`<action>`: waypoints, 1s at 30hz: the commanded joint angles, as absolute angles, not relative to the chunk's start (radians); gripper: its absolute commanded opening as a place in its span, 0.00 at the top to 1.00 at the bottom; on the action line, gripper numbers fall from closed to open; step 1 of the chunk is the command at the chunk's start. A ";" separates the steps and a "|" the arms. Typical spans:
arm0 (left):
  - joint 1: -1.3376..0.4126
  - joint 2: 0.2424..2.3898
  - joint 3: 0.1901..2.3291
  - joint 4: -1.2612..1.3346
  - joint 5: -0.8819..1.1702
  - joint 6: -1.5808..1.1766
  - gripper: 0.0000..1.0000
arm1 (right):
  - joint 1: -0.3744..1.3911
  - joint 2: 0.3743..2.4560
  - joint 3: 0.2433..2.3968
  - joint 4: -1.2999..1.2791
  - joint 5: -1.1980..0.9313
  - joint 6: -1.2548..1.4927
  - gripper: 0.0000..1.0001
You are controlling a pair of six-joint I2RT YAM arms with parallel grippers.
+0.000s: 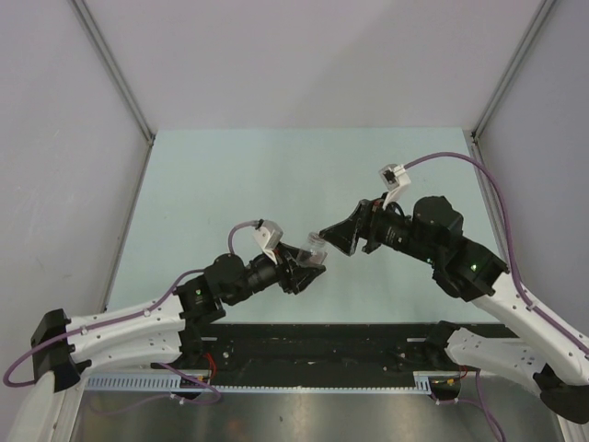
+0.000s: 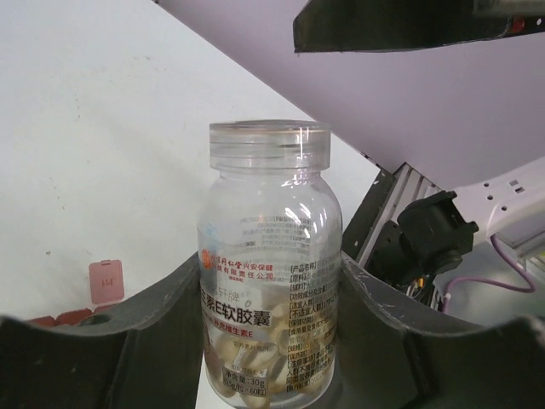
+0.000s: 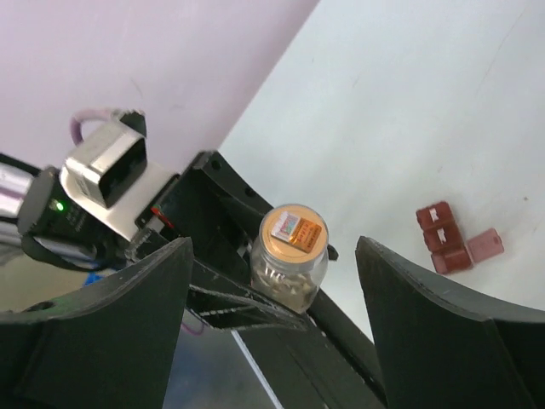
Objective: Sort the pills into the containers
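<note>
My left gripper (image 2: 268,264) is shut on a small clear round bottle (image 2: 268,256), holding it by its lower body above the table. Pale pills (image 2: 255,341) lie piled in its bottom. In the top view the bottle (image 1: 315,247) sits tilted between the two grippers. My right gripper (image 3: 272,245) is open, its fingers wide on either side of the bottle's tan labelled top (image 3: 294,232) without touching it. The dark red pill box, the containers (image 3: 441,239), lies on the table beyond, one pink lid (image 3: 485,245) flipped open; it also shows in the left wrist view as the containers (image 2: 106,281).
The pale green table (image 1: 276,175) is bounded by grey walls and aluminium posts (image 1: 110,64). A black base rail (image 1: 313,345) runs along the near edge. The right arm's dark finger (image 2: 409,25) hangs above the bottle.
</note>
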State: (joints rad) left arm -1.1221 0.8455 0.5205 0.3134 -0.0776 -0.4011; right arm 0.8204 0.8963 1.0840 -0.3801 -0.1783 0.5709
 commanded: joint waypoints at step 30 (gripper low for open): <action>-1.138 0.864 0.543 0.374 -0.100 -0.469 0.99 | 0.959 0.927 0.916 -0.094 0.043 0.759 0.48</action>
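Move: My left hand already grips the bottle by its lower body, with the cap about 6 cm above that hand and perhaps 2 cm farther forward. From my open right hand the cap lies some 4 cm to the left, 4 cm lower and about 1 cm ahead. Far below on the table, the brown pill box is roughly 11 cm ahead of my right hand and 6 cm to its left; the pink piece lies 2 cm beyond the box and 4 cm to its right. Holding the bottle upright and nearly still in my left hand, I bring my right hand left and down onto the cap, about 3 cm each way, sinking early and easing in sideways after. The right wrist turns some 10 degrees, partly clockwise, while its fingers narrow from wide open to about half, one on either side of the cap. ##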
